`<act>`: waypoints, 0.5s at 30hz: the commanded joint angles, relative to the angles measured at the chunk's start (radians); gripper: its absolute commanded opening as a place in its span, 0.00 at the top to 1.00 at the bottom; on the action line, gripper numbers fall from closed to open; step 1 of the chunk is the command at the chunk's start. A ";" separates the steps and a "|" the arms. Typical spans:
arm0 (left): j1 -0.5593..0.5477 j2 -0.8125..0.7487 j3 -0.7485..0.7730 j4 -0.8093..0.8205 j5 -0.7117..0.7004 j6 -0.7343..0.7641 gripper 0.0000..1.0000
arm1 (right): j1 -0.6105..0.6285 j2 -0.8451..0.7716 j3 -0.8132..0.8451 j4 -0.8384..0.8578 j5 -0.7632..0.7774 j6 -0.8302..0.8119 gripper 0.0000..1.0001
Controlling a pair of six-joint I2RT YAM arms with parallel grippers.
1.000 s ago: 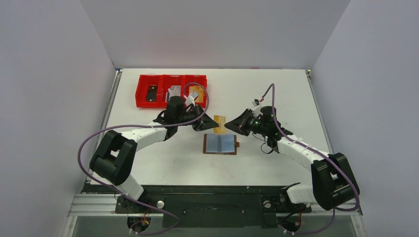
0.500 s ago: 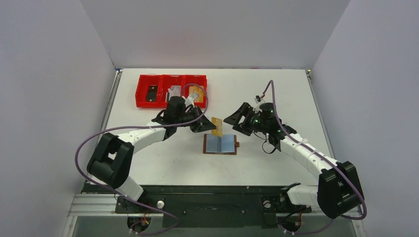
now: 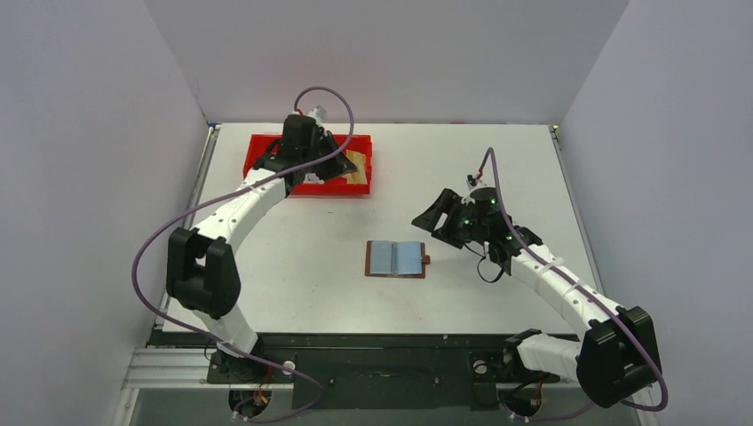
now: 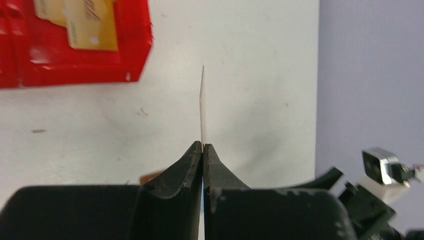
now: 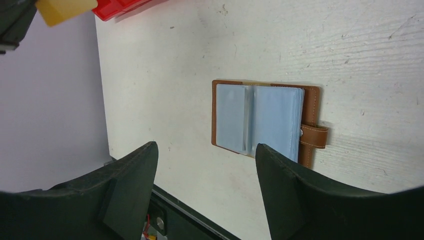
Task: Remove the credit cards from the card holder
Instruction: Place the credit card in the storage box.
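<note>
The card holder (image 3: 396,258) lies open on the table, brown leather with grey-blue pockets (image 5: 260,120) and its strap tab (image 5: 314,136) on the right. My left gripper (image 3: 344,165) hovers over the right end of the red tray, shut on an orange credit card (image 3: 358,169). In the left wrist view that card (image 4: 202,107) shows edge-on, standing up between the closed left gripper (image 4: 202,146) tips. My right gripper (image 3: 438,222) hangs open to the right of the card holder. In its own view the right gripper (image 5: 205,147) holds nothing, with the holder beyond its tips.
A red three-compartment tray (image 3: 259,182) stands at the back left with cards in it; two orange cards lie in its right compartment. The left wall and the table's near edge (image 5: 165,200) show in the right wrist view.
The right gripper let go of the orange card and opened wide. The left arm carried the card from above the card holder back and left, to over the red tray.
</note>
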 commanded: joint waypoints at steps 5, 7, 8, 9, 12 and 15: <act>0.070 0.229 0.241 -0.142 -0.118 0.160 1.00 | -0.006 -0.084 0.017 -0.039 0.023 -0.042 0.33; 0.086 0.281 0.287 -0.140 -0.094 0.171 1.00 | -0.008 -0.096 0.015 -0.051 0.027 -0.049 0.33; 0.096 0.297 0.316 -0.139 -0.072 0.174 1.00 | -0.009 -0.099 0.013 -0.059 0.028 -0.052 0.33; 0.101 0.330 0.330 -0.138 -0.065 0.175 1.00 | -0.009 -0.106 0.012 -0.063 0.033 -0.057 0.33; 0.111 0.388 0.397 -0.130 -0.040 0.189 1.00 | -0.011 -0.122 0.009 -0.076 0.041 -0.063 0.33; 0.116 0.458 0.458 -0.140 -0.031 0.200 1.00 | -0.012 -0.131 0.006 -0.085 0.048 -0.064 0.33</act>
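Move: The left hand, already pinching the yellow credit card, has the storage box's right-hand compartment with the yellow cards about 18 cm ahead, 2 cm to its left and some 20 cm below. The middle compartment with the white cards lies about 14 cm left of that one, level with it. The card holder is roughly 12 cm back and 11 cm to the hand's right. From the right hand, the yellow-card compartment is about 32 cm ahead, 23 cm left and 15 cm below. Forward and down together, the left hand carries the yellow card towards the storage box's right-hand compartment: about 9 cm forward, the sinking of some 8 cm setting in just after the start, with a lesser drift to the left. The wrist rolls its left side up by roughly 10 degrees, and the shut fingers keep their pinch on the card. ##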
